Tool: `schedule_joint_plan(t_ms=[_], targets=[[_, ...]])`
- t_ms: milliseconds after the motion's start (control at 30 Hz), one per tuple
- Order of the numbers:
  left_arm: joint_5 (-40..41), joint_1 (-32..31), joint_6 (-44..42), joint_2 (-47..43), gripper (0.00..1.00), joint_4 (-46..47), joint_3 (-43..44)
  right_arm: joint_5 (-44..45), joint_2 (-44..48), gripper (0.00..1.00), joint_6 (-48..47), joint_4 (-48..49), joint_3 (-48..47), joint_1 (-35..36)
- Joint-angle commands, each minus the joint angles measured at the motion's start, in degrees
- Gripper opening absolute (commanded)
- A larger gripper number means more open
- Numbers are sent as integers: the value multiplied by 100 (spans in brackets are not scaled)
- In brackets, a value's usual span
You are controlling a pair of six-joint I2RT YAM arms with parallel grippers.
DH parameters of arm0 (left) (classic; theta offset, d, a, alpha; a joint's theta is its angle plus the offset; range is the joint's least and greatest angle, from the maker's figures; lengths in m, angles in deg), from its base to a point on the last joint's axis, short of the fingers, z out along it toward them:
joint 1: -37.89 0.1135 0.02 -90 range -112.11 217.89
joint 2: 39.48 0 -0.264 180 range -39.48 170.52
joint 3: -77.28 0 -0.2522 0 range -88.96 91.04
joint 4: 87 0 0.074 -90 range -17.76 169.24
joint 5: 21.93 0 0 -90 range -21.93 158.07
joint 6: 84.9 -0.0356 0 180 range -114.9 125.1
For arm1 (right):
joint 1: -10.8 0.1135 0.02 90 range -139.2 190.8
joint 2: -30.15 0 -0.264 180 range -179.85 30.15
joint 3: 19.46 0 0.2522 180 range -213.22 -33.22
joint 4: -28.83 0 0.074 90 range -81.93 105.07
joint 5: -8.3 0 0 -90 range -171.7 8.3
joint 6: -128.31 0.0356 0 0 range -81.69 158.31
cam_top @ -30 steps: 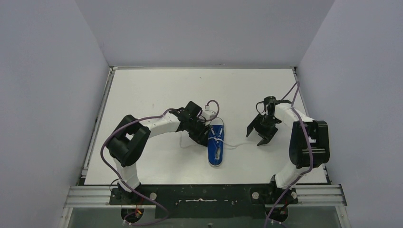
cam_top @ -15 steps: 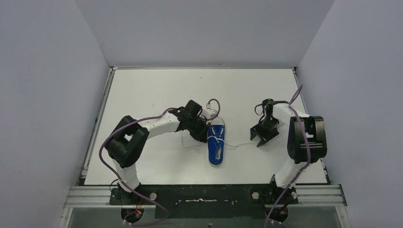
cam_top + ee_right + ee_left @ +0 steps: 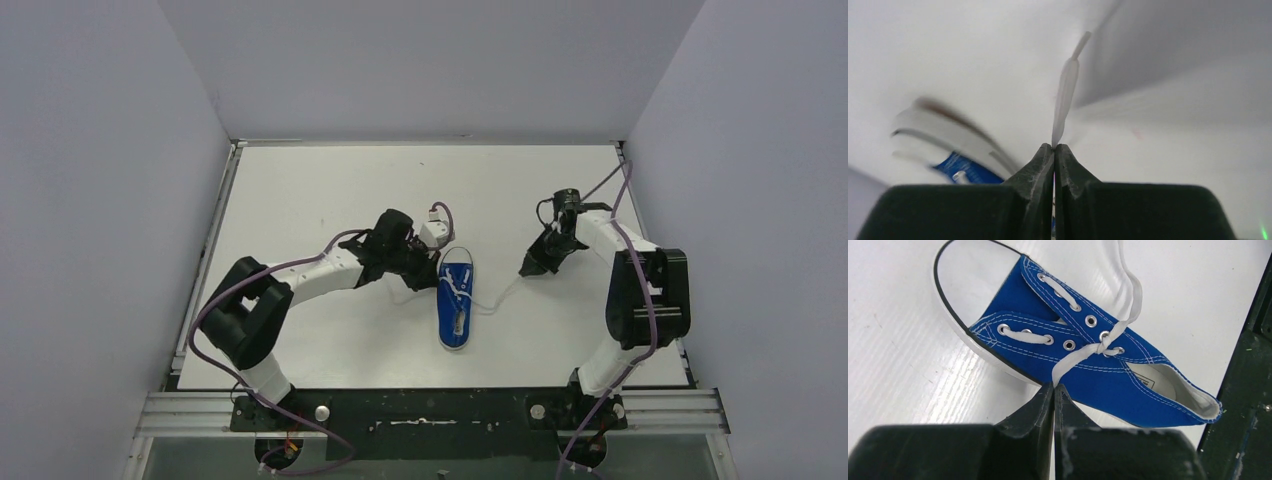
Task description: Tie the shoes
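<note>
The blue shoe [image 3: 456,312] with white toe cap lies mid-table, toe toward the far side. In the left wrist view the shoe [image 3: 1083,375] fills the frame, and its white laces cross in one simple knot [image 3: 1102,344] over the top eyelets. My left gripper [image 3: 1054,386] is shut on the lace end that runs down from that knot, and stands just left of the shoe [image 3: 424,274]. My right gripper [image 3: 1054,146] is shut on the other lace [image 3: 1064,97], whose tip sticks out past the fingers. That gripper [image 3: 527,268] is to the shoe's right, with the lace [image 3: 500,294] slack between.
The white table [image 3: 330,190] has a raised rim and grey walls on three sides. A black base rail [image 3: 430,410] runs along the near edge. Purple cables [image 3: 300,262] loop along both arms.
Both grippers have gone from open to shut on the lace ends. The right gripper moved toward the far side with its lace still slack. The left arm shifted slightly left.
</note>
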Motion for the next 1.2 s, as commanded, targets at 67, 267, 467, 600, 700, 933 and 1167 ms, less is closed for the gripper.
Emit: schedule_joint_plan(t_ms=[67, 267, 467, 600, 700, 933, 1167], targets=[[-320, 81, -295, -215, 0, 1613, -377, -2549, 661, 0, -1106, 2032, -728, 560], [-179, -8, -408, -341, 0, 2618, -966, -3243, 72, 0, -185, 3311, -1411, 1471], [-112, -72, -755, -517, 0, 3261, -1437, -3424, -948, 0, -436, 2577, -2622, 2460], [-183, -136, -954, -697, 0, 3730, -1762, -3474, -1466, 0, -1011, 1762, -3152, 2925], [-206, -212, -1109, -756, 0, 3837, -1885, -3597, -1860, 0, -1275, 1336, -3446, 3155], [-124, -459, -1334, -728, 0, 3860, -1986, -3441, -2537, 3, -2427, -525, -4093, 3657], [-115, -533, -1105, -806, 0, 3962, -2125, -3450, -2025, 45, -2070, -609, -3788, 3312]])
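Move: The right hand, pinching its lace end low over the table, has the loop held in the left fingers about 17 cm to its left, 2 cm back and some 3 cm higher. On the way stands the knot, about 13 cm left of the right hand, 4 cm back and 1 cm higher; the shoe's middle is about 14 cm left, 7 cm back, roughly level. From the left hand the knot is some 4 cm right, 2 cm back and 2 cm below. The right hand sweeps fast to its left, some 30 cm in all, carrying its lace end in an arch that first goes forward and up about 15 cm, over the shoe and around the far side of the left fingers, then comes back and down beyond them while the hand turns counter-clockwise, its fingers starting to open at the end. The left hand keeps its pinch on the loop by the shoe, levels its fingers by about 30 degrees and eases back some 3 cm. ##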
